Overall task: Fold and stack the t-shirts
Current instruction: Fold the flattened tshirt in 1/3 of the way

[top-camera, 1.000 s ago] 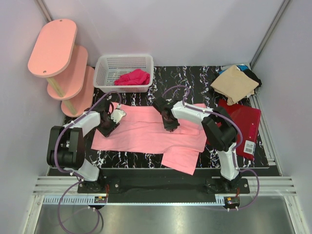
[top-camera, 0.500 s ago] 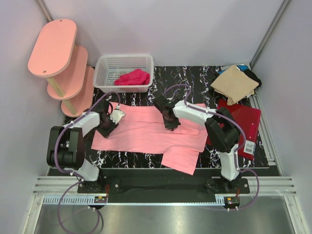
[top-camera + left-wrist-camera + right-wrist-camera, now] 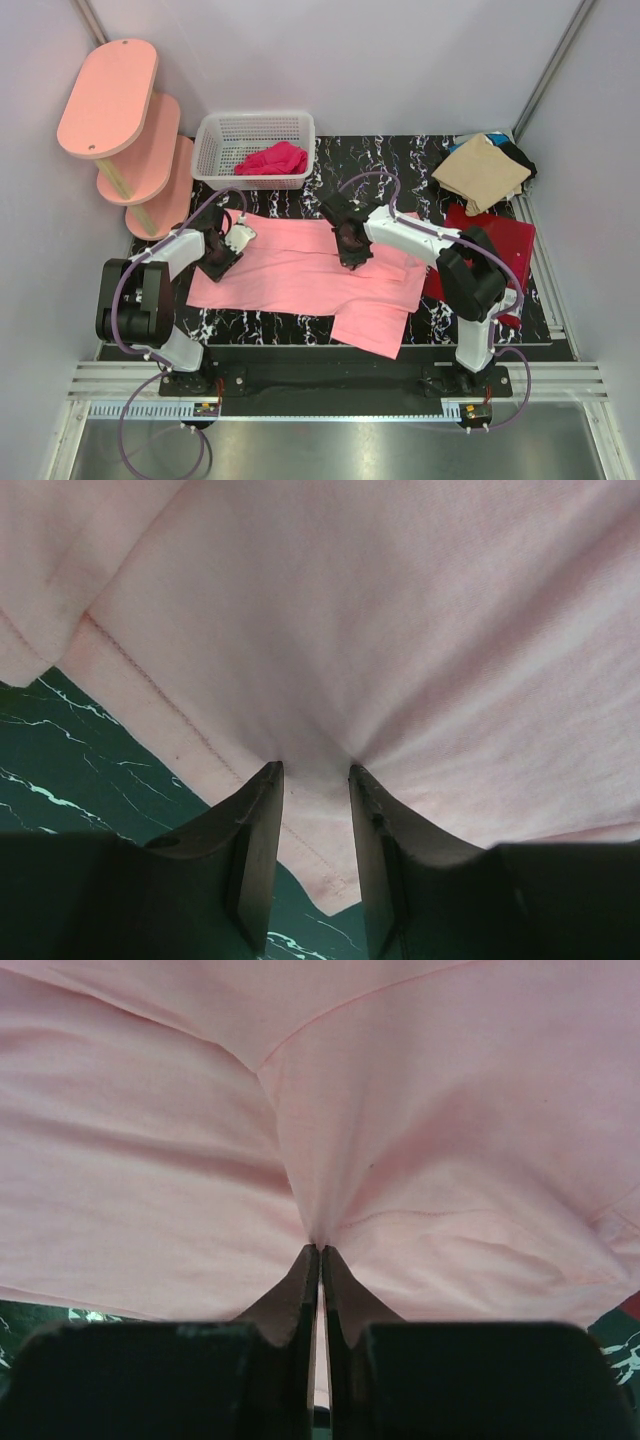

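Observation:
A large salmon-pink t-shirt (image 3: 295, 272) lies spread across the dark marbled table, one sleeve hanging toward the near edge. My left gripper (image 3: 222, 254) is at the shirt's left edge. In the left wrist view the jaws (image 3: 315, 772) are part open over the pink cloth (image 3: 400, 630) beside its stitched hem. My right gripper (image 3: 350, 248) is at the shirt's middle back. Its jaws (image 3: 320, 1250) are shut on a thin raised fold of the pink cloth (image 3: 450, 1120). A dark red t-shirt (image 3: 497, 242) lies flat at the right. Behind it a tan t-shirt (image 3: 482, 172) rests on a black one (image 3: 522, 158).
A white mesh basket (image 3: 255, 119) with a magenta cloth (image 3: 272, 160) stands at the back left. A pink three-tier shelf (image 3: 110, 100) rises at the far left. The right arm's elbow (image 3: 480, 280) hangs over the dark red shirt's near end.
The right gripper has closed on a fold of the pink shirt and shifted slightly back and right; its elbow swung right. The left gripper has not moved.

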Motion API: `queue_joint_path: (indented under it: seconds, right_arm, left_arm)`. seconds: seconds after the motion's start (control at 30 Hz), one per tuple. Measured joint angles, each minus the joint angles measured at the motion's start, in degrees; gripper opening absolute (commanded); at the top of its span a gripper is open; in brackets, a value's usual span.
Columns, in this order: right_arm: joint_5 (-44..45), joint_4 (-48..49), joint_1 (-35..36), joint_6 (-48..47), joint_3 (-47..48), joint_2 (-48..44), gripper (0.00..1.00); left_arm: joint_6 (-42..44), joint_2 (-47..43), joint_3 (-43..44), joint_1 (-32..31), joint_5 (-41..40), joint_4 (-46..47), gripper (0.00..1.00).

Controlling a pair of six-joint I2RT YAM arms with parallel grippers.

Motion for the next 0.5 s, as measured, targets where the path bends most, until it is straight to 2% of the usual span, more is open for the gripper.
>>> queue_joint_path:
  seconds: [0.03, 0.1, 0.2, 0.3, 0.4, 0.5]
  right_arm:
    - [-0.52, 0.02, 0.00, 0.04, -0.59, 0.00, 0.10]
    - [-1.70, 0.02, 0.00, 0.07, -1.73, 0.00, 0.18]
    - [-3.04, -0.02, 0.00, 0.26, -3.23, 0.02, 0.40]
    - [-3.34, -0.26, 0.00, 0.31, -3.98, 0.20, 0.55]
    - [-2.75, -0.72, -0.02, 0.42, -3.80, 0.31, 0.62]
    - [-1.92, -2.69, -0.70, 0.35, -1.16, 0.44, 0.62]
  left_arm:
    - [0.02, 0.00, 0.00, 0.00, -0.07, 0.02, 0.37]
    - [0.09, 0.00, 0.00, 0.02, -0.24, 0.02, 0.37]
    - [0.22, 0.00, 0.00, 0.07, -0.44, 0.04, 0.37]
    - [0.24, 0.00, 0.00, 0.13, -0.66, 0.07, 0.37]
    - [0.26, 0.00, -0.07, 0.20, -0.98, 0.13, 0.37]
    - [0.63, -0.17, -0.22, 0.28, -1.46, 0.13, 0.37]
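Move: The right hand holds up a pinched fold of the pink t-shirt; the spot where this fold comes down lies about 2 cm back of the hand, level sideways and some 5 cm below. The near sleeve is roughly 16 cm back and 5 cm to the right; the shirt's right edge is about 19 cm to the right, level ahead. From the left hand the spot lies some 38 cm to the right, about level ahead and in height. The right hand draws the pinched fold back and down about 3 cm, opens, then starts forward and up. ##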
